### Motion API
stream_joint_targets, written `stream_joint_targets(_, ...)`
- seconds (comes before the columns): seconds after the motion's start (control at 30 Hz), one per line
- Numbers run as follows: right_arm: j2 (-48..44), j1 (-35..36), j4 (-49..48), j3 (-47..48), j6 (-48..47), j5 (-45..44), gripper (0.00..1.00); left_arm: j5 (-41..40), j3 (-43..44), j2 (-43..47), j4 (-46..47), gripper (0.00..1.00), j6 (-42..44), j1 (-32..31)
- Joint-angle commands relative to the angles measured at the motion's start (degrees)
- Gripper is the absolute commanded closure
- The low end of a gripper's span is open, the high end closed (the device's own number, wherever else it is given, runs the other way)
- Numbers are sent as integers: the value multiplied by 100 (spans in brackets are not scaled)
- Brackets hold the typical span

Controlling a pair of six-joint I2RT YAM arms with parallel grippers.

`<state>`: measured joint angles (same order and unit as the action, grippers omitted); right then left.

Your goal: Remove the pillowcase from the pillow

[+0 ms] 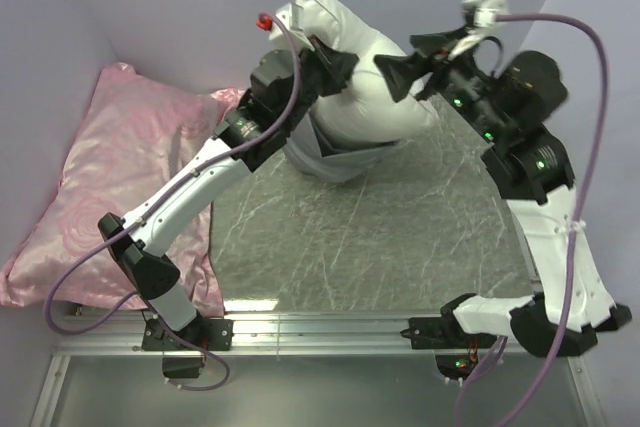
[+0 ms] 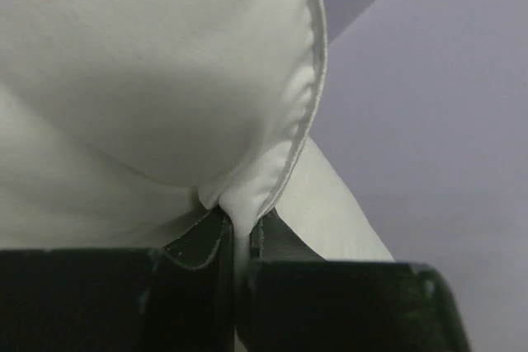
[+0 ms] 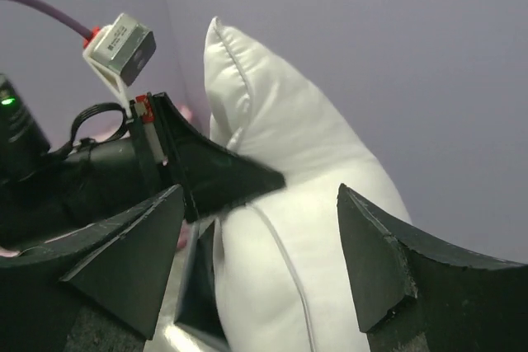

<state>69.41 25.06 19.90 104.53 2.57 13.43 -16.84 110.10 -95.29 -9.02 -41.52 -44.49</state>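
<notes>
The white pillow point(image 1: 375, 67) is held up off the table at the back, one corner pointing up. My left gripper point(image 1: 340, 67) is shut on a fold of its seamed edge; in the left wrist view the white pillow point(image 2: 148, 63) fabric is pinched between the jaws of that gripper point(image 2: 239, 232). A grey open bin stands around the pillow's lower end and touches the table. My right gripper point(image 1: 408, 62) stands open just right of the pillow. In the right wrist view the gripper point(image 3: 260, 237) spans the pillow point(image 3: 322, 195) without closing on it.
A pink rose-patterned satin pillow point(image 1: 110, 177) lies at the left, against the purple wall. The marbled grey tabletop point(image 1: 400, 237) stretches in front of the lifted pillow. The purple walls stand close behind and to the right. The left gripper point(image 3: 214, 175) shows in the right wrist view.
</notes>
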Motion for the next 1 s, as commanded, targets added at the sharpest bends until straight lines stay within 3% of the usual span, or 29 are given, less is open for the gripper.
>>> stream_joint_targets(0.0,476,341,1136,559,-792,-631,19,242,-463,89,-49,99,-93,-148)
stream_joint_targets(0.13,627,639,1639,219,-1143,-1017,18,269,-578,186,-30,99,-129,-183)
stream_joint_targets(0.33,-313,746,1183,-1283,-1083,-1273,15,400,-139,54,-136,99,-111,-183)
stream_joint_targets(0.7,-24,904,1700,-1119,-1162,-1669,14,515,266,-104,-110,100,-129,-385)
stream_joint_targets(0.97,302,1045,1447,-1330,-916,-1791,16,524,424,-8,-13,99,-111,-534)
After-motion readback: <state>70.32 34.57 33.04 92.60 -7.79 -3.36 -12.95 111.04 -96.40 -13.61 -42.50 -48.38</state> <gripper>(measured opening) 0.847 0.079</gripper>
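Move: The pillow hangs from my left hand, which still pinches it. The stretch I want with my open right hand is about 7 cm ahead of that hand, 4 cm to its left and some 18 cm lower. From my left hand this stretch is about 5 cm right, 1 cm back and 10 cm down. From my right hand, the left gripper is roughly 8 cm ahead, 9 cm left and 8 cm below; the pillowcase mouth lies about 8 cm ahead, 9 cm left and 30 cm down. I drop my right hand about 15 cm beside the hanging pillow, drifting slightly forward overall, tipping the fingers down and rolling its left side lower by some 20 degrees. Its fingers stay wide open and come down astride the pillow just under my left gripper. Meanwhile my left hand keeps its pinch and draws the pillow about 4 cm right, 3 cm back and a little down. ##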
